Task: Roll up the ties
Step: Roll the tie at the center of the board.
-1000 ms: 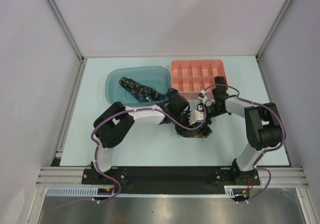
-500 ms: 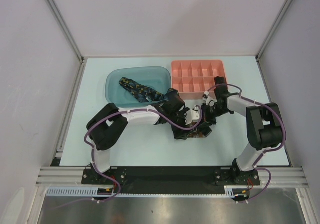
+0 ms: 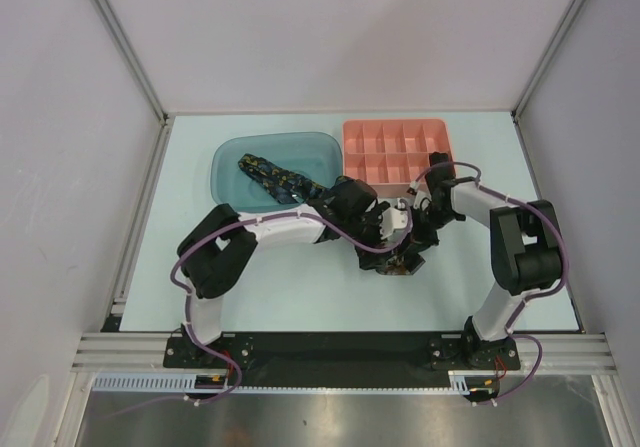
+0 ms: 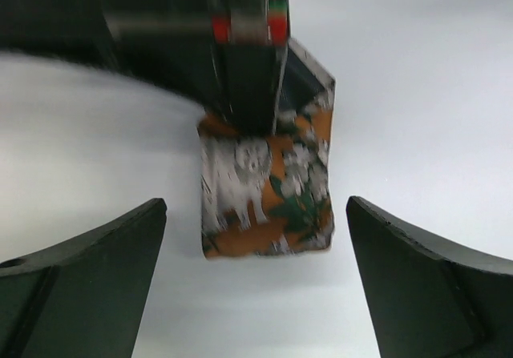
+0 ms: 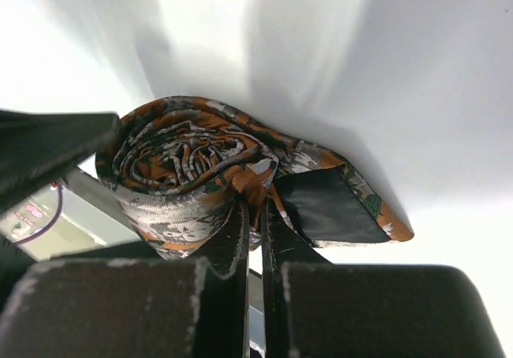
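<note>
The orange-brown-white flecked tie (image 5: 188, 170) is wound into a roll (image 4: 268, 190) on the table (image 3: 400, 263), its dark lining tail sticking out to one side. My right gripper (image 5: 255, 214) is shut, pinching a fold of the roll from above; its fingers (image 4: 250, 70) show in the left wrist view. My left gripper (image 4: 256, 202) stands open just short of the roll, one finger (image 4: 88, 270) on each side, touching nothing. The navy tie (image 3: 283, 182) lies unrolled in the teal basin (image 3: 232, 157).
A pink compartment tray (image 3: 398, 149) stands at the back right, just behind the right arm's wrist (image 3: 440, 172). Both arms (image 3: 300, 229) meet at the middle of the white table, with metal frame posts along its sides.
My left gripper has opened wide and let go of the roll, drawing back slightly. The right gripper stays shut on the roll, which has shifted a little to the right.
</note>
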Tool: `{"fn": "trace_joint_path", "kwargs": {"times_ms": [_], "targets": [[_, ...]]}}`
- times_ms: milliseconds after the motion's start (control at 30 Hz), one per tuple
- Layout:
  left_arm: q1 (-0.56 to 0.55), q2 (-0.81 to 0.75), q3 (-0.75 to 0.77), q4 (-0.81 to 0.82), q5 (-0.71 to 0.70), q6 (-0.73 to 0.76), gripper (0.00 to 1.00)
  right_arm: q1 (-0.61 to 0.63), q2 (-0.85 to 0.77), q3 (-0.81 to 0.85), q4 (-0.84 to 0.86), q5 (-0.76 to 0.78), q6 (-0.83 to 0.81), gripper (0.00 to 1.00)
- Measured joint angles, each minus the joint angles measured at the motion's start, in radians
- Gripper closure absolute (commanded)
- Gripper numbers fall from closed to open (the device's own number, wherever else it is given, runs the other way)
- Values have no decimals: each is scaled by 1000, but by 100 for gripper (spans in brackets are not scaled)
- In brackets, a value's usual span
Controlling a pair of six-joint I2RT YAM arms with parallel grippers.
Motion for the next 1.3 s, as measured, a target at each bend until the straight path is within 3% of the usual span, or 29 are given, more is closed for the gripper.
{"fn": "trace_joint_path", "kwargs": {"times_ms": [200,267,367,400,500,600,633,733,800,867,933,1300], "targets": [[-24,53,51,38,4,0,1,14,28,36,-40,31,-17,100],[-30,72,57,40,9,1,10,16,32,43,-47,35,-20,100],[-36,108,67,39,15,9,36,17,36,46,-51,32,-28,100],[-37,119,68,37,17,15,51,17,37,47,-51,28,-31,100],[-40,136,67,31,2,39,72,16,39,49,-57,15,-40,91],[-43,135,67,27,-6,57,79,-4,39,50,-71,-9,-52,65],[-45,134,67,27,-10,63,80,-16,39,50,-77,-14,-58,50],[-51,130,62,31,-29,73,83,-88,21,44,-88,-23,-69,31],[-53,128,58,34,-38,76,83,-153,-5,32,-88,-39,-65,27],[-54,125,53,40,-47,76,83,-214,-39,14,-92,-61,-56,9],[-56,124,51,42,-53,76,83,-262,-66,-14,-96,-73,-35,0],[-56,123,48,46,-54,72,83,-246,-30,-131,-62,-135,65,5]]}}
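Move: The rolled tie lies about 4 cm to the right of the open left hand, straight ahead 0, and some 4 cm below it. The shut right hand pinches its right side, with the roll's middle about 3 cm left, 1 cm back and 1 cm lower; the short loose tail is 2 cm right and 2 cm back of that hand. From the left hand, the pink divided box is about 24 cm ahead and 5 cm right, and the blue tray 21 cm ahead and 27 cm left. The rolled tie is held still in the right hand's pinch while the open left hand goes about 2.5 cm right, then sinks 3.5 cm, closing its fingers around the roll from the front and back. Once that grip has settled, the right fingers open wide and the hand pulls off about 6 cm to the right, then drifts back towards the base by some 3 cm, turning roughly 20 degrees, mostly clockwise. ##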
